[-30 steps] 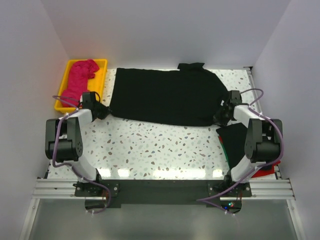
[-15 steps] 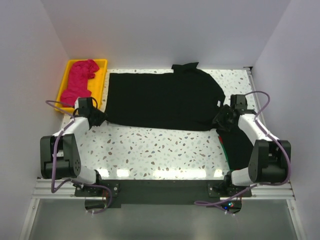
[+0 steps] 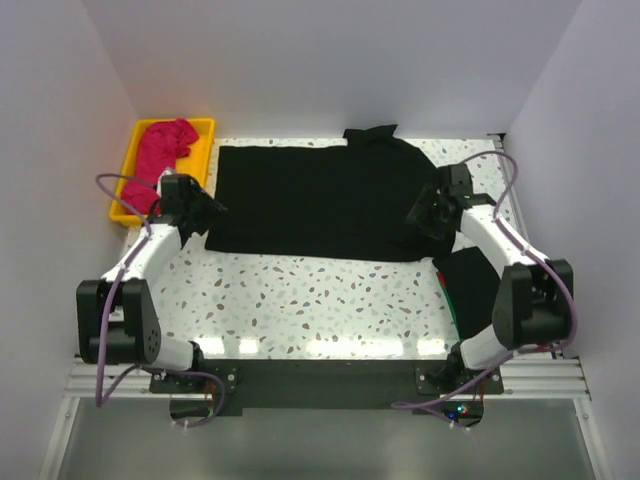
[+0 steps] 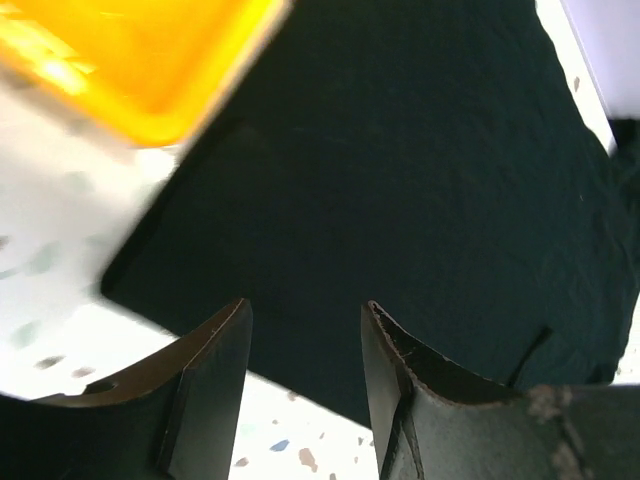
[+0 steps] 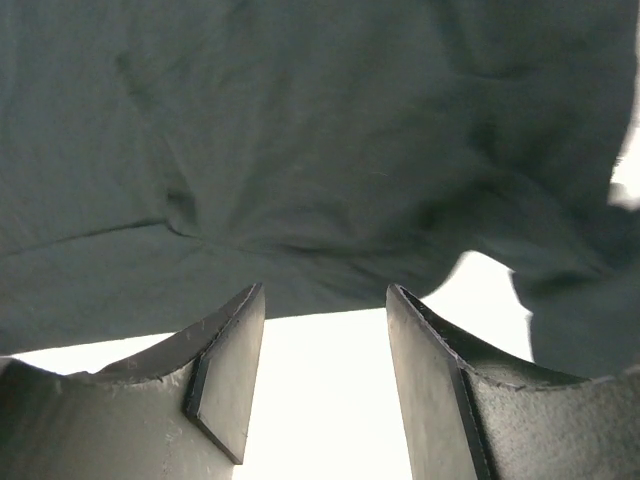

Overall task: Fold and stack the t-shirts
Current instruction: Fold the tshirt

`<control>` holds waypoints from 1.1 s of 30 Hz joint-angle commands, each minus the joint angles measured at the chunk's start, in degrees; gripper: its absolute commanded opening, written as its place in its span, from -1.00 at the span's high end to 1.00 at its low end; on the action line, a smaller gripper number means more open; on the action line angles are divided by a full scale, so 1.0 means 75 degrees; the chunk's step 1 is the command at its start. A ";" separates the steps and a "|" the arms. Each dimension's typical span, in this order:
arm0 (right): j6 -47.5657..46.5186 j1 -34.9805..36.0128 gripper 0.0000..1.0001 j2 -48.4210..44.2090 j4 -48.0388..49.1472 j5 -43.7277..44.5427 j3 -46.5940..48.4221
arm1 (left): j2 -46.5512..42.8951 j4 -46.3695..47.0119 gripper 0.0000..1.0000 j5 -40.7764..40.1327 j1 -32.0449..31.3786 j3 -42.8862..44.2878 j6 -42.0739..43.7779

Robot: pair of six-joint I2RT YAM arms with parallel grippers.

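A large black t-shirt (image 3: 330,200) lies spread flat across the back of the table, one sleeve (image 3: 372,133) at the far edge. My left gripper (image 3: 210,211) hovers open at the shirt's left edge. In the left wrist view the gripper (image 4: 305,330) has nothing between its fingers (image 4: 215,380), and the black cloth (image 4: 400,180) lies below. My right gripper (image 3: 417,214) is open over the shirt's right end. The right wrist view shows the gripper (image 5: 325,340) empty above the shirt's hem (image 5: 300,150). A magenta-pink t-shirt (image 3: 163,152) lies crumpled in the yellow tray (image 3: 205,128).
The yellow tray (image 4: 140,60) stands at the back left, close to the black shirt's corner. A folded black cloth (image 3: 478,285) lies at the right, partly under my right arm. White walls close in the table on three sides.
Both grippers have opened and let go of the black shirt's ends. The shirt shifted left and now lies flatter. Both arms have reached farther back.
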 commanded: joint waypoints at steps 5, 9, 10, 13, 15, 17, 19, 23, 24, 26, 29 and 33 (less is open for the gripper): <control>0.0019 0.0424 -0.08 0.1537 0.0457 0.0442 0.1032 | 0.1611 0.0507 0.00 0.0322 -0.1255 0.1207 0.0277; 0.0229 0.0424 -0.11 0.1819 0.0867 0.0465 0.0343 | 0.2244 0.0683 0.02 0.0239 -0.1548 0.1056 0.0137; 0.0253 0.0412 -0.11 0.1958 0.0949 0.0477 0.0224 | 0.2315 0.0846 0.03 0.0239 -0.1572 0.0858 0.0101; 0.0347 0.0400 -0.14 0.2135 0.1195 0.0396 -0.0221 | 0.2468 0.1046 0.06 0.0146 -0.1630 0.0471 0.0008; 0.0475 0.0389 -0.15 0.2159 0.1313 0.0348 -0.0618 | 0.2421 0.0989 0.07 -0.0042 -0.1712 0.0120 -0.0179; 0.0604 0.0377 -0.17 0.2031 0.1383 0.0337 -0.0901 | 0.2177 0.0942 0.07 -0.0333 -0.1830 -0.0162 -0.0366; 0.0663 0.0342 -0.18 0.1866 0.1466 0.0102 -0.1346 | 0.1952 0.0918 0.06 -0.0593 -0.1865 -0.0654 -0.0426; 0.0640 0.0143 -0.20 0.1235 0.1454 -0.0212 -0.1990 | 0.1193 0.0953 0.05 -0.0617 -0.1877 -0.1544 -0.0485; 0.0628 0.0096 -0.20 0.1082 0.1466 -0.0284 -0.2224 | 0.1075 0.0930 0.04 -0.0616 -0.1877 -0.1859 -0.0473; 0.0581 0.0095 -0.20 0.0650 0.1372 -0.0378 -0.2506 | 0.0746 0.0906 0.04 -0.0512 -0.1889 -0.2212 -0.0415; 0.0558 0.0084 -0.20 0.0203 0.1314 -0.0564 -0.2788 | 0.0395 0.0813 0.03 -0.0371 -0.1865 -0.2401 -0.0263; 0.0465 0.0189 -0.20 -0.0383 0.1115 -0.0543 -0.2485 | 0.0230 0.0544 0.02 -0.0101 -0.1865 -0.1911 0.0124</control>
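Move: The black t-shirt's near part lies spread below both hands. The spot for the left hand is level with it, about 8 cm to its right and 10 cm down; the shirt's near edge there runs some 5 cm farther back. The yellow bin is around 14 cm ahead and 12 cm to the left of the left hand. For the right hand the spot is about 1 cm ahead, 2 cm to its left and 10 cm down, with the folded pile roughly 14 cm back and 18 cm to its right. Onto the t-shirt's near-left and near-right parts, just inside its near edge, both open grippers come down about 9 cm, the left one swinging some 8 cm rightward and turning a little clockwise as it sinks, the right one dipping slightly forward and left first. Fingertips then on the cloth, still apart, both hands drag it back towards the robot along the table. ##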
